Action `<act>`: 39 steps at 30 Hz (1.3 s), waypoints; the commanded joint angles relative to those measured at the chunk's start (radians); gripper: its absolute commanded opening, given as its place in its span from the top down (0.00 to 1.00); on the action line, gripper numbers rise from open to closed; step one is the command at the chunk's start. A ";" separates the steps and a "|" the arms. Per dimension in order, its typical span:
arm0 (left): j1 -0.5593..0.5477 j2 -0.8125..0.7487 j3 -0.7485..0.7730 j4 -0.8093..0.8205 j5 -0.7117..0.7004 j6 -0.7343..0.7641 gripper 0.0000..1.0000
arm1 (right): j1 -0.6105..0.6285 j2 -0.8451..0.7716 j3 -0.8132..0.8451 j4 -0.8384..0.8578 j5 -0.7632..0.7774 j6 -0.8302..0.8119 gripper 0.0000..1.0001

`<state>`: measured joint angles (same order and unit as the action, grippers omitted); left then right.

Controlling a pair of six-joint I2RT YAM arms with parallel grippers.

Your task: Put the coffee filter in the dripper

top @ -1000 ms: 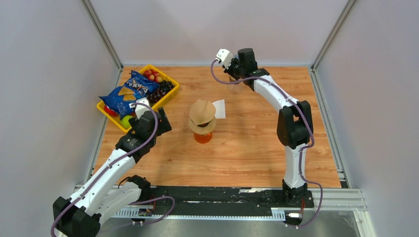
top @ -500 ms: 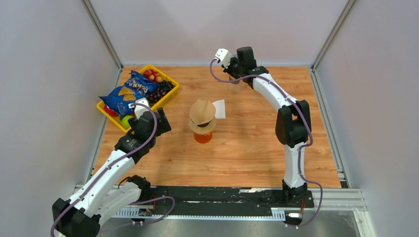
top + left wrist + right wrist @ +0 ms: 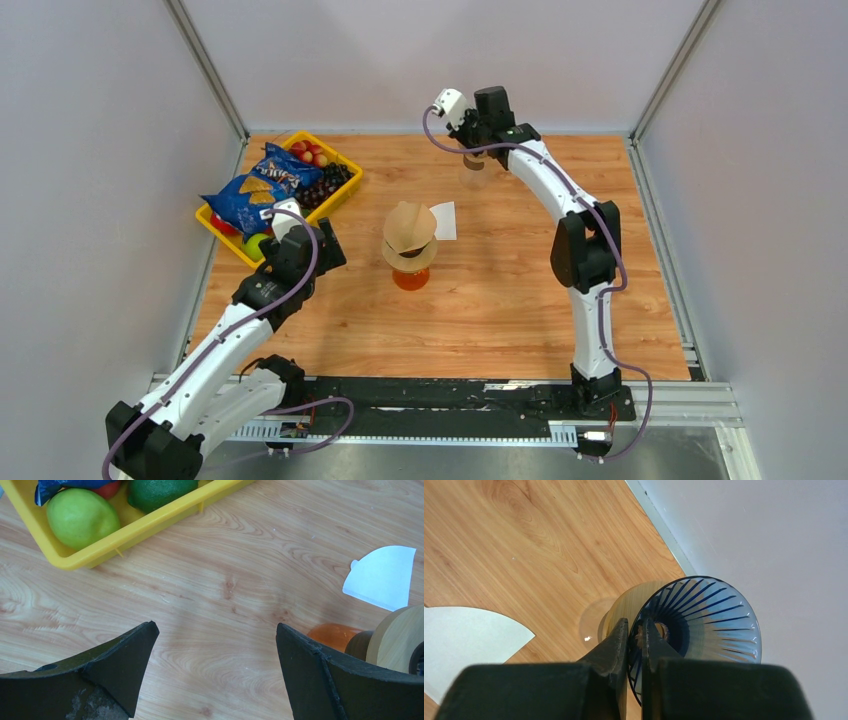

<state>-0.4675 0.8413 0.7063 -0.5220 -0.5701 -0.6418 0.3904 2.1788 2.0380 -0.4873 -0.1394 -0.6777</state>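
My right gripper (image 3: 635, 627) is shut on the rim of a clear glass dripper (image 3: 704, 615) with blue ribs and a wooden collar, one finger inside the cone and one outside. It is at the back of the table (image 3: 473, 172). A white paper coffee filter (image 3: 443, 221) lies flat on the wood, also in the right wrist view (image 3: 464, 640) and left wrist view (image 3: 384, 577). My left gripper (image 3: 215, 635) is open and empty over bare wood, left of centre (image 3: 312, 247).
An orange dripper stand with brown filters stacked on it (image 3: 409, 240) stands mid-table beside the white filter. A yellow tray (image 3: 345, 195) with a chip bag, limes and other fruit sits at the back left. The back wall is close behind the right gripper.
My right wrist has shifted a little toward the back left with the glass dripper in its grip. The left arm has barely moved.
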 commanded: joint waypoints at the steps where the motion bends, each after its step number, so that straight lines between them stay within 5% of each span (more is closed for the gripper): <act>1: 0.007 -0.003 0.036 0.001 -0.016 0.000 0.00 | 0.005 0.117 0.004 -0.358 0.027 0.172 0.92; 14: 0.007 -0.001 0.036 0.002 -0.015 0.001 0.00 | 0.007 0.081 -0.007 -0.292 0.069 0.195 0.73; 39: 0.006 0.011 0.027 0.025 0.040 0.013 0.00 | 0.007 0.041 0.219 -0.153 0.191 0.240 0.37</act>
<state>-0.4667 0.8661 0.7063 -0.5167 -0.5331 -0.6415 0.3981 2.2410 2.1792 -0.6716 0.0051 -0.4564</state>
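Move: The right hand has the rim of the ribbed blue dripper between nearly shut fingers; the dripper's middle lies about 3 cm ahead, 3 cm right and 3 cm below. The clear glass under it is likewise 3 cm ahead and 3 cm right, some 12 cm down. The white filter paper lies roughly 12 cm back, 7 cm left, and the carafe stack 28 cm back, 14 cm left. From the left hand, the dripper is around 32 cm ahead, 38 cm right. Downward first, by about 2.5 cm, with a small shift right and slightly back, the right hand eases around the dripper's near-left rim, then comes back up more than a centimetre. Meanwhile its fingers spread from almost shut to a bit over half open, releasing their pinch with one finger outside the rim and the other inside the cone, as the hand turns some 15 degrees clockwise and tips slightly further down. ##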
